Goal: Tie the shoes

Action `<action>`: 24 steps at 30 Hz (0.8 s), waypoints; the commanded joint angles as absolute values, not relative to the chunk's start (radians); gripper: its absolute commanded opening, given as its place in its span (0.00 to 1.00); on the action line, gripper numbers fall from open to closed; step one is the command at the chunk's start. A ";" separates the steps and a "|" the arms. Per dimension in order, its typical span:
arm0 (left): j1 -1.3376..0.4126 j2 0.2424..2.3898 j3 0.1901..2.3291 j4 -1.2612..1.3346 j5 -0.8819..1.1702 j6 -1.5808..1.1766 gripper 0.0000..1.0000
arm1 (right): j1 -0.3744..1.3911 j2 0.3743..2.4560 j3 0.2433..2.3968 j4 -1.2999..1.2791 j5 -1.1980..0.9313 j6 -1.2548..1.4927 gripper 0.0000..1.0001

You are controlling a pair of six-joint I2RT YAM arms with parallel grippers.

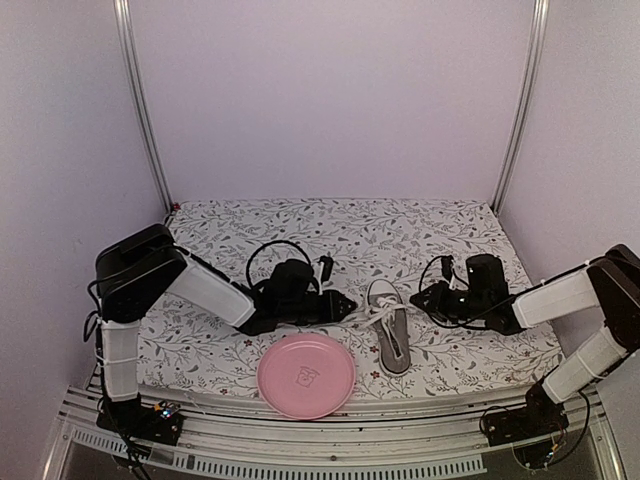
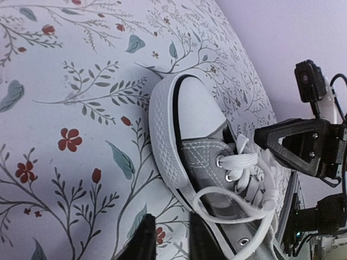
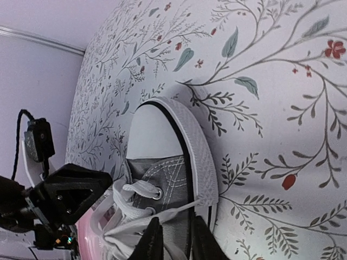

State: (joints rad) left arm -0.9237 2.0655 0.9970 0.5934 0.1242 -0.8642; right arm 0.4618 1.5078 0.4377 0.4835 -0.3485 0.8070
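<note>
The grey shoe (image 1: 392, 335) with white toe cap and white laces lies on the flowered cloth, toe pointing away from the arms. My left gripper (image 1: 350, 305) is low at the shoe's left side and my right gripper (image 1: 418, 296) at its right side, both near the toe end. In the left wrist view the left gripper (image 2: 171, 219) has a narrow gap with only cloth in it; a lace loop (image 2: 233, 195) lies just past one finger. In the right wrist view the right gripper (image 3: 176, 227) is narrowly apart over the canvas, and a lace strand (image 3: 181, 207) crosses at its tips.
A pink plate (image 1: 305, 378) sits at the near edge of the cloth, just left of the shoe's heel. Purple walls with metal rails close in the back and sides. Cables loop above both wrists.
</note>
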 commanded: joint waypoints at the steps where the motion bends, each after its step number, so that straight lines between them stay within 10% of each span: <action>1: -0.902 1.982 0.993 0.606 0.150 -0.752 0.53 | 0.420 1.432 0.456 0.429 -0.337 0.685 0.39; 3: -0.902 1.911 1.029 0.543 0.144 -0.673 0.79 | 0.420 1.381 0.478 0.370 -0.341 0.638 0.64; 9: -0.811 1.843 1.161 0.257 0.181 -0.485 0.88 | 0.376 1.340 0.670 0.110 -0.232 0.454 0.98; 24: 0.041 1.051 0.531 0.300 -0.075 -0.261 0.97 | -0.108 1.082 0.455 0.381 -0.006 0.285 0.99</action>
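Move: The lace knot on top of the shoe lies about 8 cm to the right of the left hand, roughly 1 cm back and at about its height; from the right hand it is about 7 cm left, 2 cm back and 1 cm lower. The shoe's middle is some 9 cm to the right of the left hand, 5 cm back and 3 cm lower. The pink plate sits about 10 cm to the left of the left hand, 15 cm back and 6 cm below. Both hands, still at the two lace loops either side of the shoe with their fingers nearly shut, spread their fingers wide to let the laces go, while they lift and then reach forward, the left rising about 14 cm and the right some 10 cm. From there they sweep fast outward away from the shoe, the left some 40 cm to the left turning counter-clockwise and the right over 20 cm to the right turning clockwise, both easing back slightly at the end with the fingers tipped up and wide open. ##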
